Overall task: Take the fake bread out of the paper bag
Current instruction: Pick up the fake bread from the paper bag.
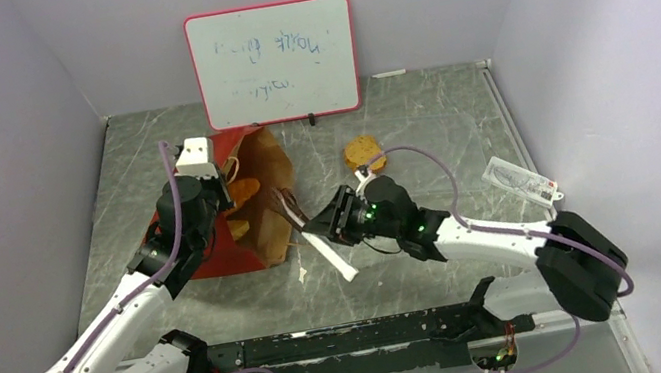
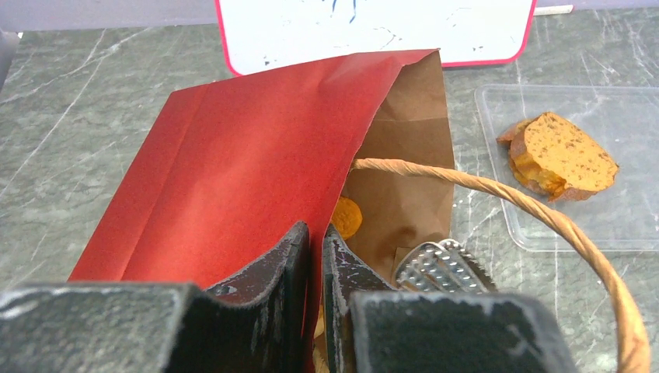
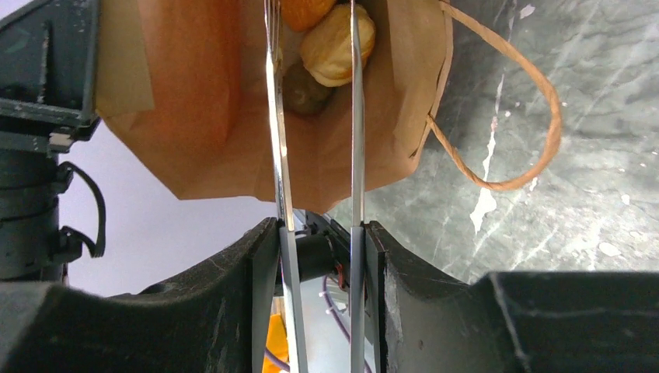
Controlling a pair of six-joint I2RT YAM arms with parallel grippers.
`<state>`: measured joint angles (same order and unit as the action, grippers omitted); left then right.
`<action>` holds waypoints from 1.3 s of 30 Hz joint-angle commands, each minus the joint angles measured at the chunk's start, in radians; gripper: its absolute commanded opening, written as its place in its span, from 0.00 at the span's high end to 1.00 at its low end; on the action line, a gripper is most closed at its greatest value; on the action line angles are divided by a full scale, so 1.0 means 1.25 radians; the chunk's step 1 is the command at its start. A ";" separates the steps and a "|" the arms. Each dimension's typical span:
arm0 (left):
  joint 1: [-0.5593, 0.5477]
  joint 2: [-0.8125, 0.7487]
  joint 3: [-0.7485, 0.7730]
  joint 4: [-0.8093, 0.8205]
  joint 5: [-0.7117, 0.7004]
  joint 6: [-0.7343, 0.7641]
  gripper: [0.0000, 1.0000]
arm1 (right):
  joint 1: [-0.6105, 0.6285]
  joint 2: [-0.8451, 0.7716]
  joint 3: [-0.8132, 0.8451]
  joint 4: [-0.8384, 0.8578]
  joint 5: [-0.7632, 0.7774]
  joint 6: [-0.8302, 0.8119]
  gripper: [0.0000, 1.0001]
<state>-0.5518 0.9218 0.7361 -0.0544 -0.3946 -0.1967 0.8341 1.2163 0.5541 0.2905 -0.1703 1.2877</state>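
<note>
The paper bag (image 1: 256,221) lies on its side, red outside (image 2: 233,171), brown inside (image 3: 194,101), its mouth facing right. My left gripper (image 2: 315,249) is shut on the red upper edge of that mouth and holds it up. My right gripper (image 3: 319,233) is shut on metal tongs (image 3: 277,116), whose two arms reach into the bag. Fake bread lies deep inside: a tan roll (image 3: 332,39), a darker brown piece (image 3: 305,89) and an orange piece (image 3: 307,9). The tong tips are still short of the tan roll. Brown bread slices (image 2: 559,155) lie outside the bag.
The slices rest on a clear plastic tray (image 2: 622,225) right of the bag. A loop handle (image 3: 536,132) sprawls on the table by the mouth. A whiteboard (image 1: 275,62) leans on the back wall. A small packet (image 1: 520,180) lies at the right.
</note>
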 commanded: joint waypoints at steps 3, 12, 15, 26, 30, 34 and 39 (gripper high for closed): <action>-0.004 -0.019 0.014 0.009 0.020 0.012 0.93 | 0.017 0.098 0.059 0.131 -0.026 0.030 0.58; -0.004 -0.023 0.010 0.012 0.027 0.016 0.93 | 0.018 0.214 0.106 0.179 -0.039 0.039 0.55; -0.004 -0.026 0.009 0.013 0.028 0.016 0.93 | 0.018 0.250 0.119 0.193 -0.043 0.045 0.55; -0.004 -0.031 0.004 0.018 0.035 0.025 0.93 | 0.015 0.326 0.158 0.214 -0.050 0.049 0.55; -0.004 -0.028 0.000 0.021 0.039 0.026 0.93 | 0.012 0.355 0.178 0.227 -0.055 0.047 0.55; -0.004 -0.026 -0.005 0.024 0.043 0.027 0.93 | 0.008 0.381 0.200 0.228 -0.057 0.044 0.55; -0.004 -0.022 -0.006 0.027 0.048 0.027 0.93 | -0.004 0.418 0.213 0.248 -0.066 0.044 0.55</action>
<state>-0.5518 0.9051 0.7300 -0.0574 -0.3576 -0.1715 0.8421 1.7084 0.7872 0.5289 -0.2375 1.3460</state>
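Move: The orange loaf inside the tilted bag lies some 12 cm left of the right hand, 10 cm ahead and about 9 cm below. The paler bread sits roughly 14 cm left, 4 cm ahead and 10 cm down; the cut bread in the clear tray is about 13 cm right, 15 cm ahead and 14 cm down. From the left hand, the orange loaf is about 3 cm right, 2 cm back and 13 cm below. Still gripping the tongs, the right hand slides their heads through the bag's mouth and in towards the orange loaf, going about 7 cm left, 5 cm forward and 4 cm down, with a slight downward tip. The tongs stay spread; whether they touch bread can't be seen. The left fingers keep the bag's rim pinched and hold it in place. ##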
